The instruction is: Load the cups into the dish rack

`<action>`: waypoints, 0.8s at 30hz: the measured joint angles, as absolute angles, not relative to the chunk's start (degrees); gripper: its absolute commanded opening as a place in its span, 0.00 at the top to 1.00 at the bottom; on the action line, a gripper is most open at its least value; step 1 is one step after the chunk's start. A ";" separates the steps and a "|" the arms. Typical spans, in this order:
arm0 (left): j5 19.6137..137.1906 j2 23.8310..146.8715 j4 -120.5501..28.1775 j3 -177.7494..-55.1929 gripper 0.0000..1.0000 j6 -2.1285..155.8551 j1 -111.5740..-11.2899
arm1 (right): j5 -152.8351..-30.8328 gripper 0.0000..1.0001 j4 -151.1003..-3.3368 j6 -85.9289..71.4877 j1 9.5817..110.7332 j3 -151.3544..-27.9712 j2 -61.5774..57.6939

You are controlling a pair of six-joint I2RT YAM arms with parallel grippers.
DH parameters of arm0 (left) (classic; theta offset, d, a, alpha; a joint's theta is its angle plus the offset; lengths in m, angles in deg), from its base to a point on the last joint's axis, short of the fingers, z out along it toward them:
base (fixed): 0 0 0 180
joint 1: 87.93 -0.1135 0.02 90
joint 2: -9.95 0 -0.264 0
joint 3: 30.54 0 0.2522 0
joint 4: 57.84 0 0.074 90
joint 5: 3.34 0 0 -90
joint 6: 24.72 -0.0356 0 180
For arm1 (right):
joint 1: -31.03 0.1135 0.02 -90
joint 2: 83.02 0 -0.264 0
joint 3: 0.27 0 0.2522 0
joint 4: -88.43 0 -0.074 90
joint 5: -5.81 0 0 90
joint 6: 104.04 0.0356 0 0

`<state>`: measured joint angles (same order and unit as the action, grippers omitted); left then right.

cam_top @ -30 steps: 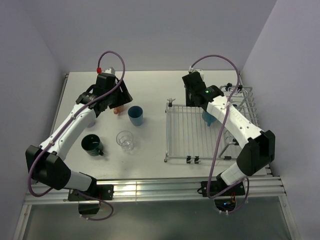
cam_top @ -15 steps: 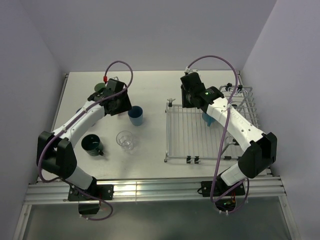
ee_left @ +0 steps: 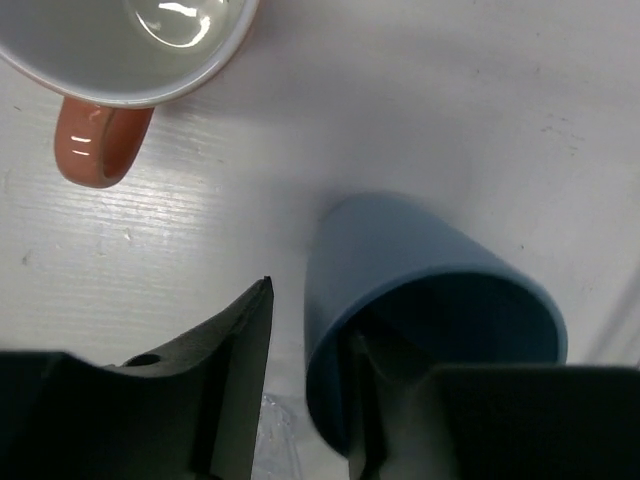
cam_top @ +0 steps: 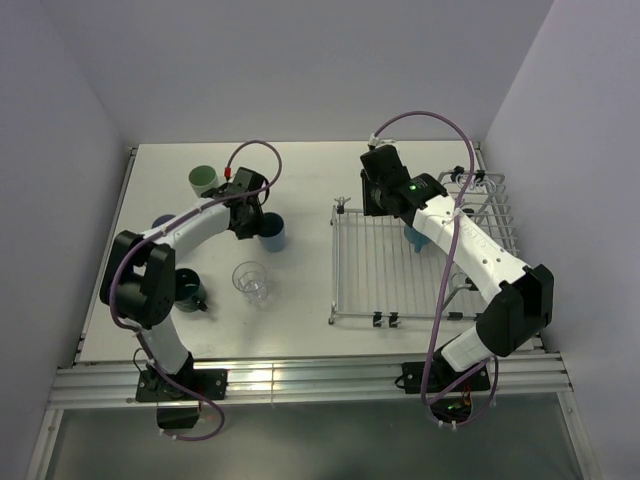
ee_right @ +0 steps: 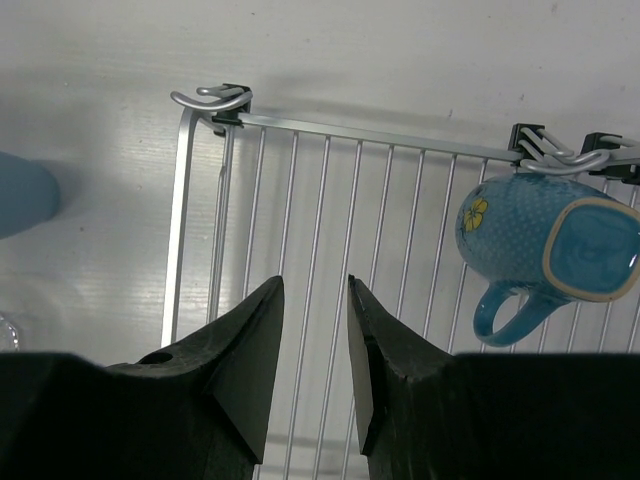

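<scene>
A blue cup point(ee_left: 420, 270) stands upright on the white table, also seen from above point(cam_top: 273, 233). My left gripper point(ee_left: 312, 320) straddles its near wall, one finger inside the cup and the other outside. A sliver of table shows between the outer finger and the wall, so the jaws stand open. An orange mug point(ee_left: 150, 40) sits just beyond; the arm hides it from above. My right gripper point(ee_right: 315, 285) hovers open and empty over the dish rack point(ee_right: 183, 220). A light blue mug with a yellow flower point(ee_right: 540, 250) lies in the rack point(cam_top: 350, 270).
A clear glass tumbler point(cam_top: 251, 282), a dark green mug point(cam_top: 185, 290) and a pale green cup point(cam_top: 204, 180) stand on the left half of the table. The rack's raised wire section point(cam_top: 487, 195) is at the far right. Walls close in on both sides.
My left arm came down onto the blue cup, uncovering the pale green cup, and its jaws narrowed around the cup's wall. The right arm barely shifted.
</scene>
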<state>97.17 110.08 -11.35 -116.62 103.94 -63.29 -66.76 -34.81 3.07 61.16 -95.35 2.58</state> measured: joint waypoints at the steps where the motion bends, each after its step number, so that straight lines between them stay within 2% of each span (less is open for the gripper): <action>1: 97.06 110.54 -11.66 -116.62 0.83 104.16 -63.24 | -66.76 0.60 -34.79 3.09 61.16 -95.35 2.58; 2: 97.12 110.74 -11.75 -116.62 0.89 103.83 -63.24 | -66.76 0.60 -34.83 3.09 61.16 -95.35 2.58; 3: 97.03 110.80 -11.85 -116.55 1.00 104.03 -63.22 | -66.76 0.60 -34.81 3.07 61.16 -95.35 2.54; 12: 95.57 106.94 -8.82 -119.61 1.00 103.39 -63.66 | -67.13 0.60 -34.88 3.09 61.16 -95.35 -0.11; 16: 81.30 97.30 -16.36 -118.52 1.00 104.29 -68.75 | -67.81 0.57 -35.27 3.18 61.16 -95.35 -2.99; 19: 70.74 89.56 -26.28 -115.24 1.00 105.75 -74.30 | -68.82 0.51 -35.97 3.50 61.16 -95.35 -5.31; 22: 61.21 87.26 -35.74 -113.38 1.00 107.96 -75.24 | -72.51 0.38 -38.26 4.16 61.16 -95.09 -8.39; 24: 54.11 87.70 -45.14 -110.69 1.00 111.13 -74.59 | -76.69 0.26 -40.76 4.64 61.16 -94.36 -10.99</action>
<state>54.11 87.70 -45.14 -110.69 111.13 -74.59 -76.69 -40.76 4.64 61.16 -94.36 -10.99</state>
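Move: Astride the near-left wall of the upright blue cup, the left hand has the cup's middle some 4 cm to its right and 3 cm lower. The orange mug stands about 5 cm ahead and 5 cm left of this hand, the clear glass about 11 cm back and 1 cm left. From the right hand the blue cup is roughly 24 cm left, 2 cm ahead and 16 cm below; the rack's far-left corner is about 7 cm left, 8 cm ahead and 16 cm below. Pinching the blue cup's wall, one finger inside and one outside, the left hand closes first, then sweeps up about 24 cm, veering some 5 cm right at the end while it rolls and tips until its fingers point nearly level, ahead and to the right. The empty right hand rises about 9 cm, drawing slightly back, tilting its fingers up and opening wider. ##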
